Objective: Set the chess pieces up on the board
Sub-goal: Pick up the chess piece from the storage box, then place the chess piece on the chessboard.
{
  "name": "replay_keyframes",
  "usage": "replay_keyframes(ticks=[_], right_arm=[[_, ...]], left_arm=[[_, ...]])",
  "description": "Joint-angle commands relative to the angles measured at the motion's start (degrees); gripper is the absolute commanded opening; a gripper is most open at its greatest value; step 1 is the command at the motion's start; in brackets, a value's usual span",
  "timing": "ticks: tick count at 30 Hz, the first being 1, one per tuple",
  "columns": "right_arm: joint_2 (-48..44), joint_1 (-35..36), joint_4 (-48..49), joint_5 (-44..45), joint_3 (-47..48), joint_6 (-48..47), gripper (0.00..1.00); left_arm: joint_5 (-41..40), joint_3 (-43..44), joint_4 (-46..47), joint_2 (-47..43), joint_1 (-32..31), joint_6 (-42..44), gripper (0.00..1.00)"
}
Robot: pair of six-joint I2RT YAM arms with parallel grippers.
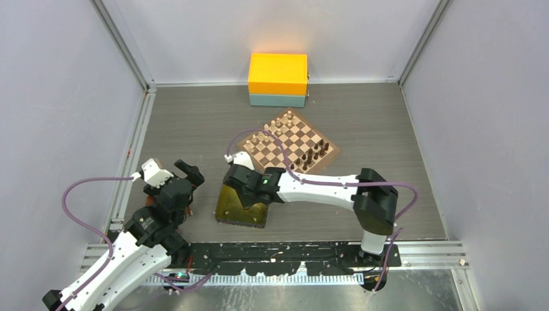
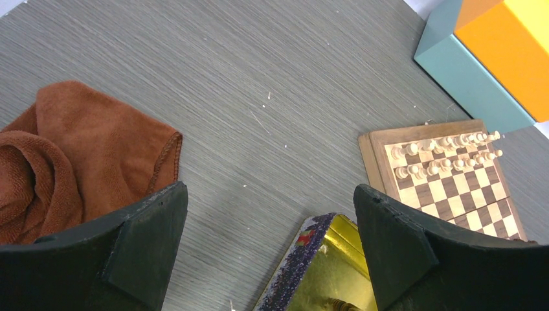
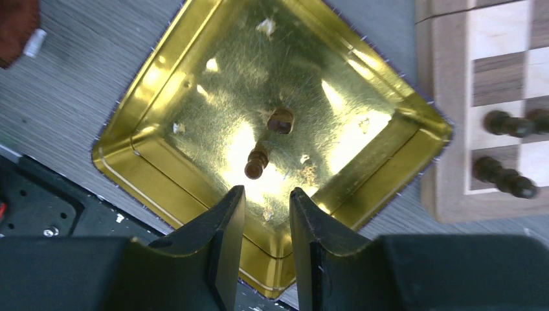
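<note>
The board [image 1: 289,144] lies at mid-table. Dark chess pieces [image 1: 312,155] stand along its near right edge, pale ones along the far left. Two more dark chess pieces sit in the shiny gold tray [image 3: 162,168]: one lying on its side [image 3: 256,161], one seen end-on [image 3: 280,121]. My right gripper [image 3: 267,194] hangs just above the tray, slightly open, nothing between its fingers, the lying piece a little ahead of the tips. Several dark pieces [image 3: 510,123] stand on the board's edge at right. My left gripper [image 2: 268,191] is wide open and empty over bare table, left of the tray [image 2: 324,272].
A brown cloth [image 2: 65,155] lies crumpled by the left finger. An orange and teal box [image 1: 278,79] stands against the back wall behind the board [image 2: 447,188]. The right arm [image 1: 324,188] stretches across the table just in front of the board.
</note>
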Motion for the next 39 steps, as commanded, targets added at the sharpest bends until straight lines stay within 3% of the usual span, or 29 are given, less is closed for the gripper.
replay_keyframes(ticks=[1,9,23,39], right_arm=[[-6.9,0.2,-1.9,6.0,0.6,-0.3,0.37],[-12.0,-3.5,-4.6,11.7,-3.0,1.3,0.4],[-16.1,-12.4,-2.1,10.1,-11.2,1.4,0.41],[-14.3,-17.0,2.2,5.5,-14.0,0.2,0.41]], left_arm=[[-1.8,0.0,1.0,0.1,-0.2,-0.9,1.0],[-1.5,0.1,1.0,0.1,-0.3,-0.8,1.0],[-1.0,0.7,2.2,2.1,-0.3,-0.4,1.0],[-1.2,0.9,3.2,3.5,-0.3,0.1,1.0]])
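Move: The dark corner piece on the board's near corner stands about 9 cm ahead of the right hand and 12 cm to its right, some 2 cm below it. Of its two dark pawns, one is 3 cm farther out and 2 cm left of it, the other 4 cm farther out. In the storage box, the near piece is only 1 cm ahead and 1 cm left of the hand, the far piece 4 cm ahead and 2 cm left, both 4 cm down. From the left hand the corner piece lies about 38 cm right, 3 cm ahead, 10 cm below. The two pieces in the storage box are left behind: the right hand, empty and with its fingers partly open, rises about 5 cm clear of them, then swings some 13 cm right and 8 cm forward towards the corner piece on the board, sinking back about 4 cm as it goes. The wrist turns about 20 degrees clockwise and the finger gap stays much the same. ##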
